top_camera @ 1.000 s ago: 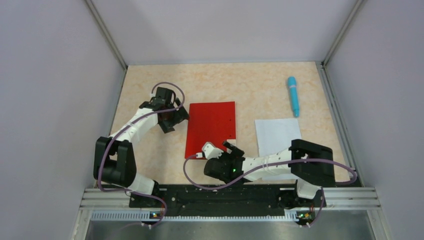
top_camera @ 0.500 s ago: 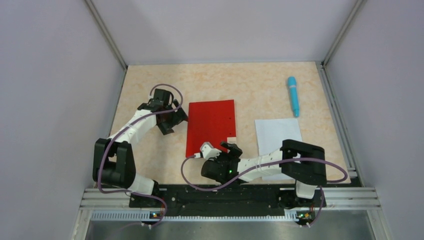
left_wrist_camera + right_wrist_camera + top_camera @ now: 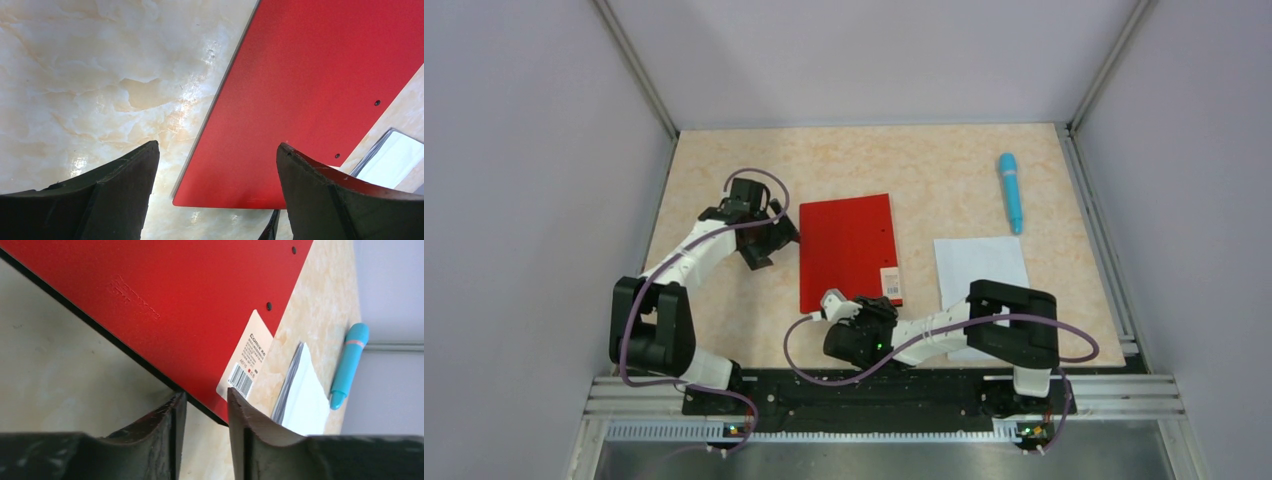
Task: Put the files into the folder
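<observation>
The red folder [image 3: 848, 250] lies closed and flat mid-table, its white label [image 3: 890, 283] at the near right corner. The white files [image 3: 980, 275] lie flat to its right, apart from it. My left gripper [image 3: 774, 235] is open and empty at the folder's left edge; in the left wrist view [image 3: 216, 146] the folder's corner [image 3: 310, 75] lies between the wide jaws. My right gripper [image 3: 862, 303] is at the folder's near edge. In the right wrist view [image 3: 205, 395] its jaws stand narrowly apart, with the folder's edge [image 3: 175, 280] at the tips.
A blue pen [image 3: 1011, 192] lies at the back right, beyond the files; it also shows in the right wrist view [image 3: 347, 365]. Grey walls enclose the table on three sides. The arm bases and rail run along the near edge.
My right gripper moved left along the folder's near edge and its jaws narrowed, uncovering the label. The folder shifted slightly away. My left gripper barely moved.
</observation>
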### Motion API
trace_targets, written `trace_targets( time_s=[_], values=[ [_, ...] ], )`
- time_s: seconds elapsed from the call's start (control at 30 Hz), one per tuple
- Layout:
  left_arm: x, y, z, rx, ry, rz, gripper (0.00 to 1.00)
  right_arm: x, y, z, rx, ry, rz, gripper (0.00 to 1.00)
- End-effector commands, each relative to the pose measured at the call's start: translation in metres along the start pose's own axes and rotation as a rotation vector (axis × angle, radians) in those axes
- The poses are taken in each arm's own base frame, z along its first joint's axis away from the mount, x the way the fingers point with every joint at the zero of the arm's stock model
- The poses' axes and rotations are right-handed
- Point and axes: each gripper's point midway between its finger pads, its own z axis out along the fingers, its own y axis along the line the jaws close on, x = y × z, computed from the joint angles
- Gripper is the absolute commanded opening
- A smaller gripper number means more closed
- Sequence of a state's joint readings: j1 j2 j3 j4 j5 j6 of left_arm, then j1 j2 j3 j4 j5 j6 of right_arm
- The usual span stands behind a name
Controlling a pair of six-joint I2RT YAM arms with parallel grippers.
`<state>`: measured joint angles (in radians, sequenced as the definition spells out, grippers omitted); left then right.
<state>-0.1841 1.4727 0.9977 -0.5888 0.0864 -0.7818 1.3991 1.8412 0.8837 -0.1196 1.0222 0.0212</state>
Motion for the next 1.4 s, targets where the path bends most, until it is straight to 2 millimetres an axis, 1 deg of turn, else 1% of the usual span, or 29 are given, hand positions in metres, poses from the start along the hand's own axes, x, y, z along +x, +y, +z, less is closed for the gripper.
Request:
trace_targets(
  time_s=[0.0,0.17,0.23,0.27,0.37,0.47,0.7,0.77,0.83,0.97,1.07,1.1,1.17,1.27,1.3,1.37],
  values=[
    [-0.001,-0.001,-0.005,0.032,-0.023,0.004,0.91,-0.006,0.006,0.001,0.000,-0.032,-0.011,0.30],
    [0.017,0.006,0.001,0.058,0.018,-0.018,0.91,-0.009,0.006,0.002,0.009,-0.048,0.018,0.09],
    [0.024,0.007,0.002,0.079,0.031,-0.024,0.91,-0.012,0.004,0.000,0.010,-0.054,0.042,0.02],
    [0.028,0.007,0.003,0.094,0.037,-0.024,0.91,-0.013,0.003,0.000,0.011,-0.057,0.048,0.00],
    [0.034,0.003,0.001,0.144,0.052,-0.017,0.93,-0.017,-0.001,-0.003,0.011,-0.067,0.112,0.00],
    [0.037,-0.004,-0.003,0.187,0.060,-0.011,0.95,-0.021,-0.006,-0.007,0.012,-0.080,0.160,0.00],
    [0.040,-0.026,-0.013,0.291,0.115,-0.033,0.95,-0.033,-0.021,-0.019,0.000,-0.118,0.286,0.00],
    [0.043,-0.033,-0.013,0.325,0.136,-0.054,0.95,-0.036,-0.024,-0.020,-0.005,-0.122,0.298,0.00],
    [0.042,-0.044,-0.015,0.379,0.148,-0.069,0.94,-0.037,-0.025,-0.021,-0.006,-0.125,0.303,0.00],
    [0.040,-0.058,-0.016,0.437,0.174,-0.087,0.91,-0.036,-0.024,-0.022,-0.013,-0.124,0.307,0.00],
    [0.038,-0.061,-0.016,0.448,0.171,-0.082,0.85,-0.035,-0.024,-0.023,-0.021,-0.124,0.314,0.00],
    [0.037,-0.062,-0.017,0.453,0.168,-0.078,0.81,-0.035,-0.024,-0.023,-0.023,-0.124,0.317,0.00],
    [0.038,-0.064,-0.016,0.466,0.170,-0.072,0.70,-0.034,-0.023,-0.024,-0.031,-0.125,0.325,0.00],
    [0.040,-0.066,-0.015,0.477,0.181,-0.054,0.48,-0.035,-0.022,-0.025,-0.043,-0.127,0.335,0.00],
    [0.042,-0.067,-0.015,0.478,0.184,-0.045,0.42,-0.035,-0.022,-0.025,-0.047,-0.129,0.337,0.00],
    [0.045,-0.068,-0.015,0.480,0.192,-0.028,0.34,-0.035,-0.021,-0.025,-0.055,-0.131,0.335,0.00]
  ],
)
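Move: The folder's left edge runs about 5 cm to the left gripper's right, level with it in reach and some 7 cm below; the folder's middle is about 13 cm to its right, also level in reach. The right fingers straddle the red cover's near edge. From the right hand, the folder's middle lies 10 cm ahead and 6 cm left, the barcode label 5 cm ahead and 2 cm right, and the white files about 20 cm right and 1 cm ahead. Shut the right fingers on the red cover's near edge and lift it about 3 cm, rolling some 15 degrees so the hand's left side rises. Bring the open left gripper down and back, then sweep it right about 7 cm and up towards the raised left edge, rolling some 25 degrees to aim the fingertips more to the right, and start closing them around the cover's edge. ##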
